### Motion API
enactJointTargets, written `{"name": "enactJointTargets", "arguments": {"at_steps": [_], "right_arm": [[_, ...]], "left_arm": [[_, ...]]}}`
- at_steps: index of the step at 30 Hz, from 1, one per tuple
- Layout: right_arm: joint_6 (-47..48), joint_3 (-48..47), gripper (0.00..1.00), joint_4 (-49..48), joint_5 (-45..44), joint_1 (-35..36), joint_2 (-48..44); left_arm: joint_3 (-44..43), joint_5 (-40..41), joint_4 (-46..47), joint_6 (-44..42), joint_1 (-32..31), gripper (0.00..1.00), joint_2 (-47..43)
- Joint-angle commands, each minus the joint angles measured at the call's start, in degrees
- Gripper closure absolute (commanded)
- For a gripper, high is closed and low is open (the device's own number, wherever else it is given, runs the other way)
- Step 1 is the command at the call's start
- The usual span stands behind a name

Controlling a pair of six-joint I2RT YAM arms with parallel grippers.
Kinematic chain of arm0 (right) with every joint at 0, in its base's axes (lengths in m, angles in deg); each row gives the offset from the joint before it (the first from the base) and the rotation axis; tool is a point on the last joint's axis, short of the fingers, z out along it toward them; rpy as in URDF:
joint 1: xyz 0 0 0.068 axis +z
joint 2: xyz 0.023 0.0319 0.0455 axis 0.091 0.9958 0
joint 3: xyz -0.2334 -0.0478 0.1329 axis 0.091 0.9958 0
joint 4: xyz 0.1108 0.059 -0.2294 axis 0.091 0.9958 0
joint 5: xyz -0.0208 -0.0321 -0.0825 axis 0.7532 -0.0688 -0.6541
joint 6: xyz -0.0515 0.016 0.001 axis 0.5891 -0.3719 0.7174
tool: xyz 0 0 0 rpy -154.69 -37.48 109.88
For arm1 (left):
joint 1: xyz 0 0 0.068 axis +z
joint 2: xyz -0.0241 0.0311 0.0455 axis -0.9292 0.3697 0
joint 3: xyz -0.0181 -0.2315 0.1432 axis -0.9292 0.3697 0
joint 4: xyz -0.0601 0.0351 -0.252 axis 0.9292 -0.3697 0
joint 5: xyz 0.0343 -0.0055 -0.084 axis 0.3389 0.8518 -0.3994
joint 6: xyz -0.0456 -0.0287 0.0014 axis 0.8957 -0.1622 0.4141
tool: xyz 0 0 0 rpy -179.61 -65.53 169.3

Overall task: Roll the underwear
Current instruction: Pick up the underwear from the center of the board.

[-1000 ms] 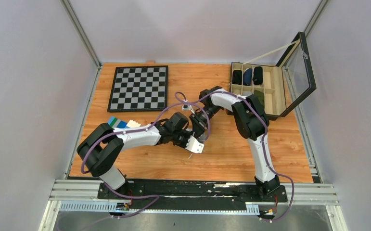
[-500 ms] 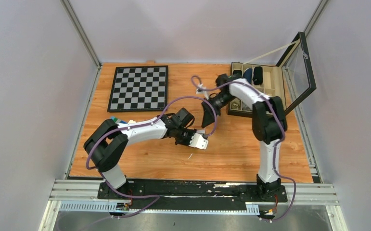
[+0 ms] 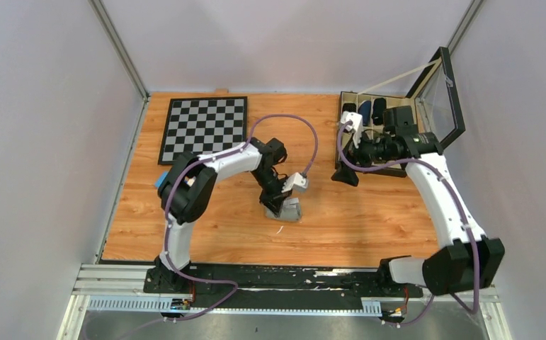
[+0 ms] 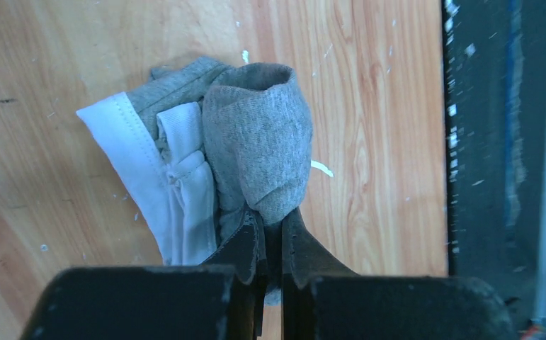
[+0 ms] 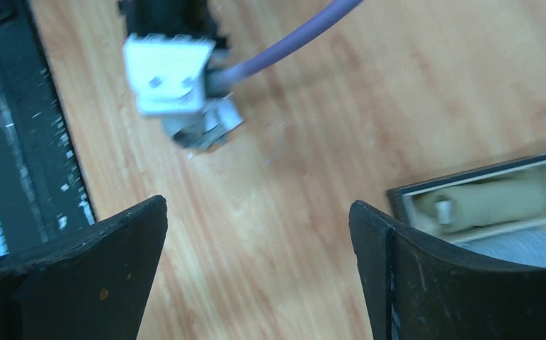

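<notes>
The grey underwear (image 4: 256, 149) with a white waistband (image 4: 139, 170) lies bunched in a rough roll on the wooden table; it also shows in the top view (image 3: 288, 210). My left gripper (image 4: 270, 225) is shut, its jaws pinching the near end of the grey roll; in the top view it (image 3: 277, 202) points down at the cloth. My right gripper (image 5: 259, 212) is open and empty, held above bare wood; in the top view it (image 3: 345, 177) sits right of the underwear, next to the box.
An open wooden compartment box (image 3: 396, 138) with several rolled dark garments and a raised glass lid (image 3: 440, 99) stands at the back right. A chessboard (image 3: 204, 129) lies at the back left. Coloured cards (image 3: 163, 178) lie by the left arm.
The right arm has pulled back to the right, away from the underwear toward the box, jaws open. The left arm has swung so its gripper points down onto the roll.
</notes>
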Motion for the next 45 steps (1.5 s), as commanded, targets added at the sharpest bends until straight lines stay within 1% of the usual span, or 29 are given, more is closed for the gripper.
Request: {"name": "enactJointTargets", "arguments": {"at_steps": [1, 3, 4, 6, 8, 10, 13, 15, 20, 23, 27, 34, 40, 42, 45], "right_arm": [[5.6, 2.8, 0.00, 9.2, 5.9, -0.1, 5.9], [9.4, 2.6, 0.00, 12.3, 7.6, 0.0, 6.8], [9.3, 3.1, 0.00, 11.4, 7.5, 0.3, 6.4], [8.4, 5.6, 0.03, 6.9, 5.9, 1.7, 4.1], [8.0, 8.6, 0.04, 1.1, 1.2, 5.2, 1.8], [9.7, 10.6, 0.08, -2.0, -4.0, 10.3, 1.6], [10.9, 12.0, 0.20, -5.8, -10.3, 17.8, 4.7], [11.3, 13.4, 0.27, -9.8, -13.0, 21.6, 6.8], [11.4, 15.5, 0.35, -20.9, -17.1, 29.1, 11.1], [12.0, 16.3, 0.36, -25.4, -19.6, 32.6, 13.1], [12.3, 17.1, 0.35, -28.8, -23.0, 36.1, 15.5], [13.2, 18.0, 0.39, -29.6, -24.1, 38.3, 18.0], [14.4, 20.9, 0.40, -32.0, -26.7, 39.0, 19.9], [14.7, 21.9, 0.40, -33.2, -27.9, 39.4, 21.1], [15.2, 23.4, 0.38, -35.3, -28.9, 40.3, 23.0]], "left_arm": [[-8.9, -11.1, -16.6, -2.2, 4.5, 1.00, 11.4], [-14.7, -14.0, -22.0, -3.2, 6.5, 1.00, 16.6], [-17.9, -15.3, -25.4, -4.6, 7.3, 1.00, 19.1], [-24.3, -17.6, -32.0, -6.5, 8.5, 1.00, 24.7], [-30.2, -19.8, -38.0, -7.3, 9.6, 1.00, 30.6], [-34.3, -20.5, -38.6, -4.2, 10.8, 1.00, 33.8], [-38.1, -18.8, -37.4, -0.3, 11.5, 1.00, 37.2], [-39.7, -17.3, -36.8, 2.0, 11.6, 1.00, 38.6], [-38.2, -17.7, -33.2, 6.2, 11.6, 1.00, 38.3], [-37.4, -17.0, -32.2, 7.2, 11.6, 1.00, 38.3], [-36.1, -14.8, -30.3, 9.3, 11.6, 1.00, 38.9], [-36.6, -14.5, -30.8, 9.6, 11.6, 1.00, 40.1], [-37.1, -13.9, -30.3, 10.4, 11.6, 1.00, 40.2], [-37.2, -13.5, -30.1, 11.1, 11.6, 0.96, 40.2], [-36.7, -12.0, -29.2, 12.0, 11.7, 0.88, 39.7]]}}
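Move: The left hand already pinches the underwear roll, whose middle is roughly 3 cm to the right of its fingers, level fore and aft and about 1 cm lower. A small white scrap lies some 5 cm back and 2 cm right of that hand, 3 cm below. From the open right hand, high up, the roll's middle is about 7 cm back, 15 cm left and 21 cm down, while the divided box's middle is some 18 cm ahead, 12 cm right and 21 cm below. The left hand keeps its pinch on the underwear and carries it about 4 cm forward, tipping some 50 degrees so its fingers swing from steeply down to nearly level, pointing back to the bases and right, then stays there. The right hand drops some 20 cm and swings about 13 cm left and 5 cm back to the roll, twisting counter-clockwise as its fingers draw in from wide open to a bit over half, and ends with them around the roll's right-hand part beside the left fingers, not shut on it. ##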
